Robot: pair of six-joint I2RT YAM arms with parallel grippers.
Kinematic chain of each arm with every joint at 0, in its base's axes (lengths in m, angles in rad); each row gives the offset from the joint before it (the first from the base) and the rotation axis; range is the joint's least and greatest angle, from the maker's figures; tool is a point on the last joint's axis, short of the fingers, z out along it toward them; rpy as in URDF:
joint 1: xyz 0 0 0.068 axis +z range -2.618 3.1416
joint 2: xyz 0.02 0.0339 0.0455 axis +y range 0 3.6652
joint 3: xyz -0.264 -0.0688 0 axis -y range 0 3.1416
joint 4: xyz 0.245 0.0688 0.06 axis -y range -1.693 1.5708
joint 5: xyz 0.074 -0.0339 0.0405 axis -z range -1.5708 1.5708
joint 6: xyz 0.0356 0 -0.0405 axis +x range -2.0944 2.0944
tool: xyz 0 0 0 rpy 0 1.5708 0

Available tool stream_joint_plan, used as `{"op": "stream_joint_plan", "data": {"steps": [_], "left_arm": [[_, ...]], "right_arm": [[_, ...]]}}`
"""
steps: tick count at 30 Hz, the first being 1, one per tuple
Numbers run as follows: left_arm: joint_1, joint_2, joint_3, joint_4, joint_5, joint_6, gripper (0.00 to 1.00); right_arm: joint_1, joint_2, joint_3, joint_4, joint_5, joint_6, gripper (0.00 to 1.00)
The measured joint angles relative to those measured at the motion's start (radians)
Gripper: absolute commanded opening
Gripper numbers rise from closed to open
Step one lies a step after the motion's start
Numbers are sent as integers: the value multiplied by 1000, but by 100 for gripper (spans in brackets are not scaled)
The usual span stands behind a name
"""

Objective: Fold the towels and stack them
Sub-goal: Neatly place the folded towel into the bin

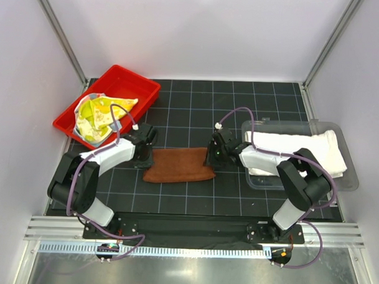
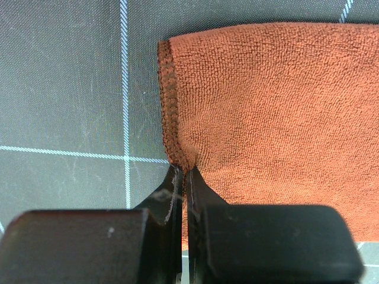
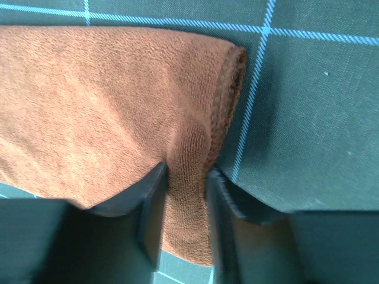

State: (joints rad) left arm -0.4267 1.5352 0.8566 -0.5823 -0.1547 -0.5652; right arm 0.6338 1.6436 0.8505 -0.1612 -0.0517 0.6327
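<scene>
A brown towel (image 1: 179, 166) lies folded into a flat strip on the black grid mat, between my two grippers. My left gripper (image 1: 147, 154) is at its left end. In the left wrist view the left gripper (image 2: 182, 168) is shut on the stitched hem of the brown towel (image 2: 266, 106). My right gripper (image 1: 212, 156) is at the right end. There the right gripper (image 3: 186, 168) has a raised ridge of the brown towel (image 3: 106, 94) filling the gap between both fingers. A white towel (image 1: 301, 149) lies in the bin, and a yellow-green towel (image 1: 100, 111) in the tray.
A red tray (image 1: 132, 81) sits at the back left. A clear plastic bin (image 1: 347, 175) stands on the right, close behind the right arm. White walls and metal posts enclose the mat (image 1: 197, 105).
</scene>
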Motion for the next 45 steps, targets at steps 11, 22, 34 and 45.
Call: {"op": "stream_joint_plan", "data": {"steps": [11,22,34,45], "left_arm": [[0,-21,-2,-14,-2,-6,27],[12,-177,249,-214,-178,27,50],[43,-366,239,-225,-160,70,55],[47,-433,274,-286,-114,132,59]], "right_arm": [[2,11,-3,19,-18,-1,1],[13,-88,21,-231,132,-93,1],[13,-177,323,-560,284,-183,1],[-46,-219,384,-737,409,-243,1]]}}
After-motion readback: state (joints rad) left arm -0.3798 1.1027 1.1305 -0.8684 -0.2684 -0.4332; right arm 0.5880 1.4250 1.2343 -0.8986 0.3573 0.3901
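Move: The brown towel lies flat between the hands, its middle about 11 cm to the right of the left hand and 10 cm to the left of the right hand, nearly level with both. The left fingers are still shut on its left edge; the right fingers straddle its right edge, not yet shut. From the right hand, the clear bin's middle is some 24 cm to the right and 5 cm ahead. From the left hand, the red bin's middle is roughly 15 cm to the left and 21 cm ahead. The right fingers close and pinch the brown towel's right edge, then that hand draws it rightward towards the clear bin and lifts, ending about 10 cm to the right and 13 cm up, with the wrist rolling nearly 30 degrees so that the left-leaning fingers come to point down. Just after the right grip shuts, the left fingers open to about half and let go of the left edge, and the left hand rises some 18 cm, swinging a little forward and then partly back, drifting slightly left and tipping its fingers more forward. ##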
